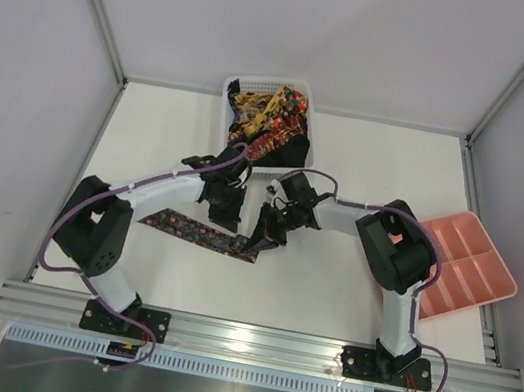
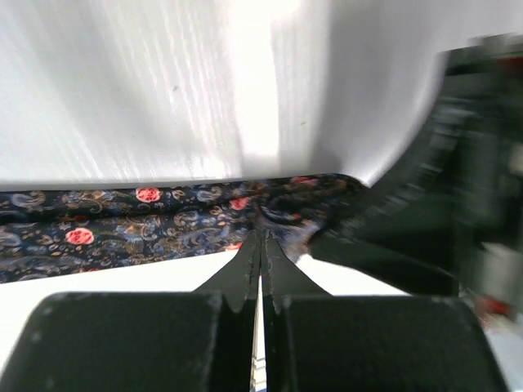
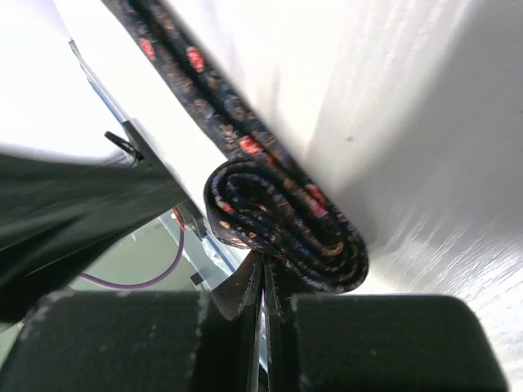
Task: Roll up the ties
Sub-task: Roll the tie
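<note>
One dark tie (image 1: 186, 226) with red and orange flowers lies flat on the white table, running left to right. Its right end is wound into a flat roll (image 3: 286, 224). My right gripper (image 1: 267, 238) is shut, its tips (image 3: 263, 263) pinching the near side of the roll. My left gripper (image 1: 227, 218) is shut, its tips (image 2: 261, 238) empty above the table just behind the flat tie (image 2: 122, 224) near the roll. More ties (image 1: 268, 116) are heaped in the white mesh basket (image 1: 232, 89) at the back.
The basket stands just behind both grippers. A pink compartment tray (image 1: 463, 267) lies at the right edge of the table. The right arm shows as a dark blur (image 2: 458, 188) close beside the left gripper.
</note>
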{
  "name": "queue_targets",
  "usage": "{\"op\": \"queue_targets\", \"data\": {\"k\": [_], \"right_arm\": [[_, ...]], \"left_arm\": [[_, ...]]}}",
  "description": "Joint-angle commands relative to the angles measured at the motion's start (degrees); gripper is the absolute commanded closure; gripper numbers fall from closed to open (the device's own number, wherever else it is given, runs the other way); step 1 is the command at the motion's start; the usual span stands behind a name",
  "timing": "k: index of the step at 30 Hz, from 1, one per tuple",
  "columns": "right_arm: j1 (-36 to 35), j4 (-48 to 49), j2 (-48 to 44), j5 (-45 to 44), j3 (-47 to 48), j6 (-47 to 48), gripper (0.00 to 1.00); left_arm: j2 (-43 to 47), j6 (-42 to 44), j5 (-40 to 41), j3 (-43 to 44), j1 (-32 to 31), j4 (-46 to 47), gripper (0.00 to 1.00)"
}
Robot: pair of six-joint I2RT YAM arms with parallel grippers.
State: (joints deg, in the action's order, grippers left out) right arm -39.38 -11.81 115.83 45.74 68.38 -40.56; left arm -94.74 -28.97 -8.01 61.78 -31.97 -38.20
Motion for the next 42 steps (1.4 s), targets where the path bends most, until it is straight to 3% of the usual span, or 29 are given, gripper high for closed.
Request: {"op": "queue_targets", "data": {"k": [1, 14, 30, 33, 37, 42], "right_arm": [[-0.61, -0.93, 1.59, -0.47, 2.11, 0.47, 0.94], [-0.79, -2.51, 1.50, -1.70, 3.07, 1.01, 0.89], [0.61, -6.81, -4.91, -2.76, 1.94, 3.02, 0.79], [1.67, -7.69, -7.27, -2.85, 0.27, 3.38, 0.74], [2.55, -7.79, -9.04, -3.63, -2.36, 3.55, 0.54], [2.90, -5.33, -8.34, -3.29, -5.18, 2.24, 0.44]], "left_arm": [[4.99, 0.32, 1.78, 3.79, 0.06, -2.94, 0.99], [2.11, -2.67, -10.27, -1.22, -0.20, 5.67, 0.99], [-1.41, -0.47, -5.97, -2.80, -0.03, 5.68, 1.00], [-0.97, -0.12, -5.35, -3.33, -0.03, 5.85, 0.99], [-0.62, 0.06, -5.09, -3.86, 0.06, 6.29, 0.99], [-1.15, 0.58, -4.38, -3.77, 0.24, 6.64, 1.00]]}}
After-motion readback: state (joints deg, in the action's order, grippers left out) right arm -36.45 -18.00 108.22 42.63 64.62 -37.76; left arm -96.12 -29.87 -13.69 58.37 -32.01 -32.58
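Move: The tie's rolled end is the left gripper's target, about 3 cm to its right, 1 cm back and 3 cm below. The flat strip runs off leftward, its middle some 11 cm left, 1 cm ahead and 4 cm below. The white basket stands roughly 33 cm ahead and 3 cm right. The right gripper is already at the roll, whose middle is about 2 cm left, 1 cm ahead and 1 cm below its tips. Raise the shut left gripper about 3 cm, shift it a little over 2 cm right over the tie, then lower it onto the roll, easing slightly back. Meanwhile keep the right tips low at the roll, sinking about 1 cm and opening gradually; once the left is nearly down, let go, lift about 3 cm and draw off right, fingers opening to half. ##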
